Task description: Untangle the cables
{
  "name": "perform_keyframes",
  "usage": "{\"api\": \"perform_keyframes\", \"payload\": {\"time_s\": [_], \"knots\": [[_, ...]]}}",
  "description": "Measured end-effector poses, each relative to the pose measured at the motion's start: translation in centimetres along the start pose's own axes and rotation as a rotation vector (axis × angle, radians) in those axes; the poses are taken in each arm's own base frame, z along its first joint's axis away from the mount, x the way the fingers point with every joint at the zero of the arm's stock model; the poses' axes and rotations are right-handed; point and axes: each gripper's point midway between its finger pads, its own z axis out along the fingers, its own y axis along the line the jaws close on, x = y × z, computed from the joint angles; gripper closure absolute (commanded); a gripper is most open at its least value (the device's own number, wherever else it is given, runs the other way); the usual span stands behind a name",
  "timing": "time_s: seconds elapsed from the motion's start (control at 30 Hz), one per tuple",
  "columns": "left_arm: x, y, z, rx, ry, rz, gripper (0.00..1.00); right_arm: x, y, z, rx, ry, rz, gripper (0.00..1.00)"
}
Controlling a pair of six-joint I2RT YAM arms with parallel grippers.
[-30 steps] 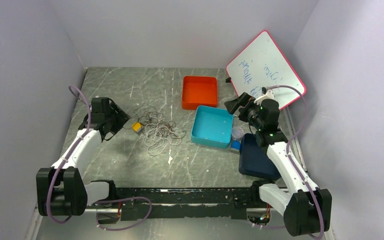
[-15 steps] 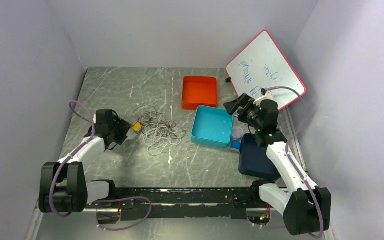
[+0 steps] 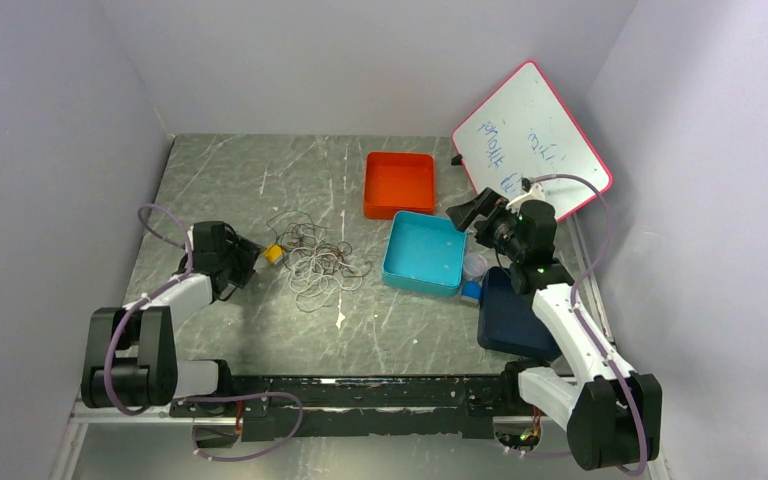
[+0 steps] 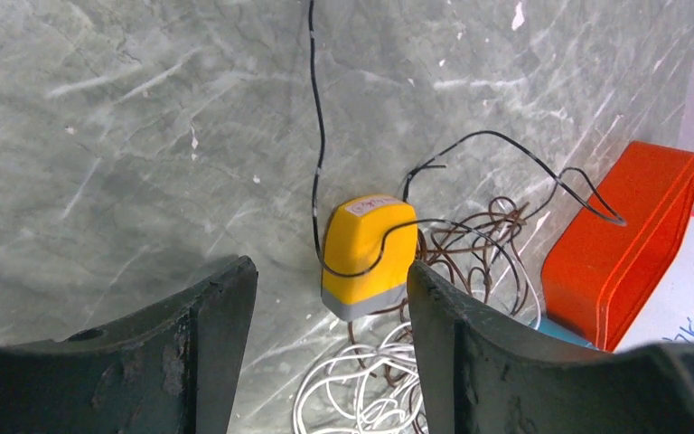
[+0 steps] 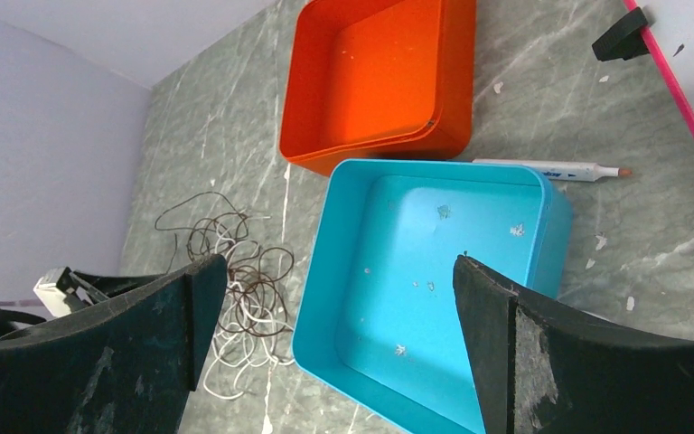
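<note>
The cables [image 3: 315, 262] lie in a loose tangle of black, brown and white loops on the table, left of centre. A small yellow box [image 3: 274, 254] sits at the tangle's left edge. In the left wrist view a black cable [image 4: 318, 136] runs over the yellow box [image 4: 366, 255], with brown loops [image 4: 479, 258] and white loops [image 4: 361, 398] beside it. My left gripper [image 3: 250, 262] is open and low, just left of the box, which shows between its fingers [image 4: 330, 271]. My right gripper [image 3: 465, 212] is open and empty above the teal tray [image 5: 339, 267]. The tangle shows at the left in the right wrist view [image 5: 244, 289].
An orange tray [image 3: 399, 184] stands behind a teal tray [image 3: 425, 253]. A whiteboard [image 3: 530, 135] leans at the back right, with a marker [image 5: 551, 169] lying near it. A dark blue box [image 3: 510, 315] and a small clear container [image 3: 474, 266] sit under the right arm.
My left arm has dropped, bringing its open gripper low beside the yellow box. The right arm has barely moved. The cables lie as before.
</note>
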Motion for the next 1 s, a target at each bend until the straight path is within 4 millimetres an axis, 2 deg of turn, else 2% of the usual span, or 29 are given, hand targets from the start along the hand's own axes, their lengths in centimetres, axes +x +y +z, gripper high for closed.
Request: {"api": "perform_keyframes", "payload": {"time_s": [0.13, 0.63, 0.73, 1.0], "knots": [[-0.1, 0.4, 1.0, -0.012, -0.001, -0.016, 0.34, 0.4, -0.3, 0.3, 0.006, 0.014, 0.003, 0.0], [-2.0, -1.5, 3.9, 0.082, -0.056, -0.096, 0.41, 0.8, -0.6, 0.4, 0.016, 0.033, 0.008, 0.0], [-2.3, -1.9, 4.4, 0.106, -0.063, -0.112, 0.47, 0.9, -0.7, 0.4, 0.019, 0.037, 0.009, 0.0], [-2.3, -2.1, 5.8, 0.141, -0.061, -0.116, 0.73, 1.0, -0.7, 0.3, 0.022, 0.041, 0.008, 0.0]]}}
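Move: The stretch of black cable just left of the yellow block lies about 6 cm ahead of the left hand, 1 cm to its left and 3 cm below. The block is some 4 cm ahead and 3 cm to the right; beyond it, the brown cables lie roughly 11 cm ahead and 10 cm right, the white cables 1 cm ahead and 12 cm right. From the right hand, that black stretch lies about 40 cm left, 5 cm ahead and 19 cm below. The left hand glides low over the table, about 6 cm forward and slightly left, past the left side of the yellow block to the black cable, sinking some 2 cm on the way as the fingers tip up to a slightly flatter slant, by about 10 degrees. Late in the reach the fingers close from two-thirds open to about one-third, bringing the cable close beside the inner edge of one fingertip, though a pinch can't yet be seen. ##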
